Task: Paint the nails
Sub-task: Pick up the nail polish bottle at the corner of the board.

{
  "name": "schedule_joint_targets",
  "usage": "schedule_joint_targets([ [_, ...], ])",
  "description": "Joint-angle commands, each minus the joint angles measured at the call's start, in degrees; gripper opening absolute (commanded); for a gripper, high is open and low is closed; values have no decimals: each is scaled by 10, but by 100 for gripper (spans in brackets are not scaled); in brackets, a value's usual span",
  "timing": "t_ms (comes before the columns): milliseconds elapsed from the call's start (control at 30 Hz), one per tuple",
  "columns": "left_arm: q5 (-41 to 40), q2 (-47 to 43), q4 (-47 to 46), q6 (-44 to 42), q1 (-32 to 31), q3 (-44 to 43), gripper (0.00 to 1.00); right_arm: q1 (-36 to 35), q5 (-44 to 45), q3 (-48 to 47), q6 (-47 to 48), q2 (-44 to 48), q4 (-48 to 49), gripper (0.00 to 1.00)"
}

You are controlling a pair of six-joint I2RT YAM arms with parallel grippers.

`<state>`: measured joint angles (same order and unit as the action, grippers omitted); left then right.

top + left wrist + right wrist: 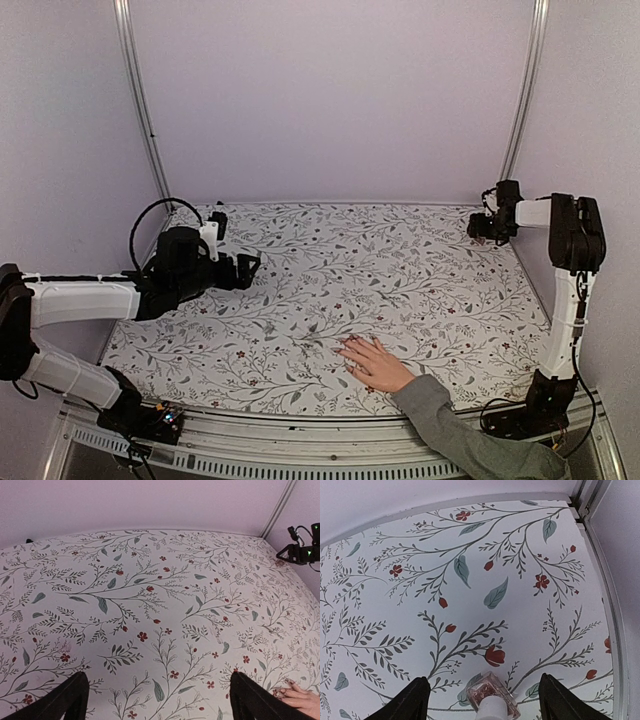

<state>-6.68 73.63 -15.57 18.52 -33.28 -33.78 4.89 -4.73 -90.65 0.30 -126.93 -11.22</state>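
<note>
A light-skinned hand [375,362] with a grey sleeve [450,425] lies flat, palm down, on the flowered table near the front edge. Its nails [287,684] show as tiny tips at the lower right of the left wrist view. A small nail polish bottle [490,694], reddish glitter under a white cap, stands between the fingers of my right gripper [482,700] at the far right corner. The jaws are open, with a gap on either side of the bottle. My left gripper [250,268] hovers open and holds nothing, at the table's left, far from the hand.
The flowered cloth [330,270] covers the whole table. Metal frame posts [140,100] and plain walls close in the back and sides. The right gripper [476,226] sits close to the right rear post [582,505].
</note>
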Motion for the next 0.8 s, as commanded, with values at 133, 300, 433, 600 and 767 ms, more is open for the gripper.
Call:
schedule_joint_targets([
  [133, -2, 2, -12, -10, -8, 5, 100, 0, -25, -35, 21, -24, -16, 71],
  [300, -5, -1, -12, -12, -7, 7, 100, -1, -33, -37, 23, -27, -22, 61],
  [433, -6, -5, -10, -12, -7, 8, 100, -1, -36, -38, 24, -26, -27, 55],
  [600, -7, -10, -9, -13, -7, 10, 100, -2, -18, -41, 30, -29, -39, 54],
  [767, -8, -14, -16, -14, -7, 17, 100, -5, -8, -42, 37, -31, -44, 46],
])
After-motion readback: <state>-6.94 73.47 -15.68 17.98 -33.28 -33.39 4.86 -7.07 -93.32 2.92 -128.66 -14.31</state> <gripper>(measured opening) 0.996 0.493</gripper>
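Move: The nail polish bottle sits just at my right fingertips, nearly centred between them, about 1 cm ahead and 1 cm below. The side rail runs about 11 cm to my right, level with the bottle, and the foot of the back wall is some 16 cm ahead, both around 3 cm down. From my left hand the bottle lies about 24 cm ahead, 62 cm to the right and 12 cm below. I close my right fingers around the bottle, from wide open to about half, while the hand inches left and down, less than 1 cm each way, turning counter-clockwise by under 5 degrees. The finger on the right comes up against the bottle's side; the other still stands clear of it, so nothing is gripped yet. ##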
